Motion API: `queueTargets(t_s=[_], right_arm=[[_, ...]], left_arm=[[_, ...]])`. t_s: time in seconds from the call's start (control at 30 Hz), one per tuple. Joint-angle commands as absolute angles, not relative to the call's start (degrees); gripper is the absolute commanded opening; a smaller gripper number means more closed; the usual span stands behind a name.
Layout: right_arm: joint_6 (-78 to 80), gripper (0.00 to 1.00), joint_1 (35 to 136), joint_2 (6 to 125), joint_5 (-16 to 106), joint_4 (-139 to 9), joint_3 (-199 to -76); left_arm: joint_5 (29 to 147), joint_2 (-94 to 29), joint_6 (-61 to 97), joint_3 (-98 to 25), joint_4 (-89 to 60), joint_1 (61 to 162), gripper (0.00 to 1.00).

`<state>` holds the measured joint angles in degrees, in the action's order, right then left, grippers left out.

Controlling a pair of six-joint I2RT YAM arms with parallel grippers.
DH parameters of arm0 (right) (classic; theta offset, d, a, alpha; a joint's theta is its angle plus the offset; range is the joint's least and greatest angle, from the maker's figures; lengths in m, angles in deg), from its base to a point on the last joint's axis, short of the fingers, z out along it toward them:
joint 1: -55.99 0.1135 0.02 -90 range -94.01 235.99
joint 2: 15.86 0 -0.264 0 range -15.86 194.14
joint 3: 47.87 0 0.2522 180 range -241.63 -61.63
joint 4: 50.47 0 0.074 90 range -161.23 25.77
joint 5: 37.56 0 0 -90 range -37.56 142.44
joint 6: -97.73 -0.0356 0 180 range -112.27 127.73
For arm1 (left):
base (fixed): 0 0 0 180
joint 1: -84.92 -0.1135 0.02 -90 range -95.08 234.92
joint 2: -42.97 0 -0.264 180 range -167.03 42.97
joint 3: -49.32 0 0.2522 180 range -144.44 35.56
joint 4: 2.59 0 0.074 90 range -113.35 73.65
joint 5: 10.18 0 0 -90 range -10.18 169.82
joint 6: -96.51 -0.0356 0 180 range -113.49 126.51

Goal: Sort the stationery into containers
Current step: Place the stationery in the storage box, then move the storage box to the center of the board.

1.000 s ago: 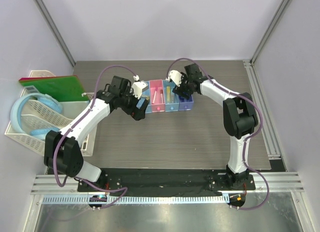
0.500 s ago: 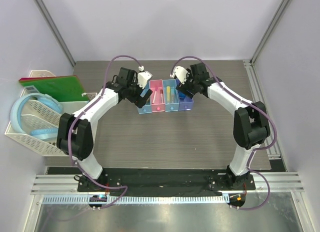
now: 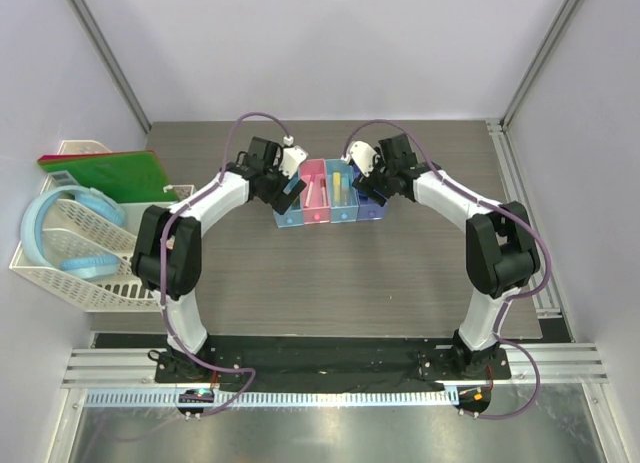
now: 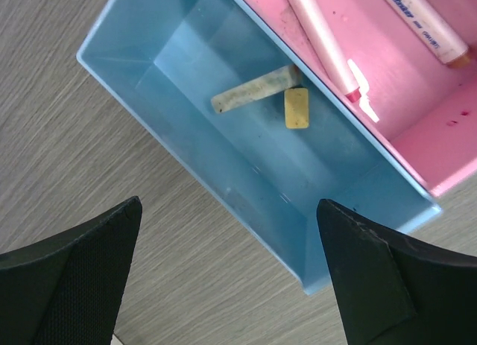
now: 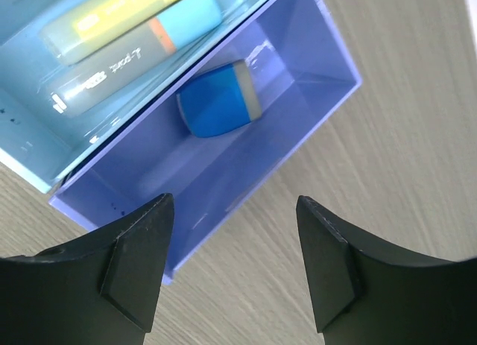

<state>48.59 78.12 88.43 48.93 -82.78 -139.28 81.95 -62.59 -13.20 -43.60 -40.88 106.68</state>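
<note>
The four joined bins stand mid-table: light blue (image 3: 288, 217), pink (image 3: 314, 198), light blue (image 3: 341, 201), purple (image 3: 373, 212). My left gripper (image 4: 231, 274) is open and empty, hovering over the near corner of the left blue bin (image 4: 171, 84). That bin holds two tan pieces (image 4: 253, 89) (image 4: 297, 108). Two white pens (image 4: 320, 43) lie in the pink bin (image 4: 402, 99). My right gripper (image 5: 235, 263) is open and empty above the purple bin (image 5: 298, 77), which holds the blue block (image 5: 220, 100). The yellow stick (image 5: 119, 10) and pale blue tube (image 5: 134, 58) lie in the neighbouring blue bin.
A white lattice basket (image 3: 90, 268) stands at the left edge, with a big blue hoop (image 3: 55, 223) in it and a green board (image 3: 105, 173) behind. A metal rail (image 3: 525, 223) runs along the table's right side.
My left gripper has moved away from me, from beside the left bin's near end to over it. My right gripper has risen slightly, over the purple bin.
</note>
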Motion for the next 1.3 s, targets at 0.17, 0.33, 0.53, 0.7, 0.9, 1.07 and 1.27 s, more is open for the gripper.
queueTargets(t_s=[0.17,0.33,0.53,0.7,0.9,1.07,1.27], right_arm=[[46.5,0.72,79.0,86.5,49.2,-78.8,-132.8],[46.0,0.72,79.7,82.9,49.7,-78.6,-129.3],[46.1,0.72,79.9,79.2,50.3,-78.4,-126.5],[46.1,0.72,80.2,77.2,50.2,-78.7,-125.0],[46.0,0.73,80.3,72.4,50.2,-79.3,-126.2],[44.6,0.84,80.2,66.6,50.6,-83.6,-130.3],[38.6,1.00,80.2,58.5,54.4,-89.5,-133.4]], left_arm=[[83.3,-64.3,-13.8,-42.8,-37.7,106.4,1.00],[85.0,-62.2,-13.3,-40.8,-37.8,106.4,1.00],[89.2,-59.0,-11.6,-37.0,-38.7,106.5,1.00],[88.6,-57.6,-11.5,-34.9,-38.1,106.6,1.00],[88.6,-57.2,-9.4,-37.7,-35.9,106.5,1.00],[87.9,-53.5,-7.0,-44.1,-35.9,106.5,1.00],[88.0,-40.8,-3.8,-44.7,-40.1,105.5,1.00]])
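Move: The storage box lies between the two open hands, its middle about 5 cm ahead and 9 cm to the right of the left hand, some 4 cm below. The small yellow block inside is about 4 cm ahead and 3 cm right of that hand. From the right hand, the box's middle is some 5 cm ahead, 9 cm left and 5 cm down; the blue eraser about 5 cm ahead and 3 cm left, and the yellow tube 4 cm ahead and 6 cm left. With the inner finger of each gripper reaching down into the box's end compartments near its close edge, both hands sink about 3 cm and drag the box back towards the bases, left some 4 cm, right some 5. Then both lift clear, more than 10 cm up, tipping outward and upward, the left also swinging forward again, while the right fingers open fully and the left stay wide. ##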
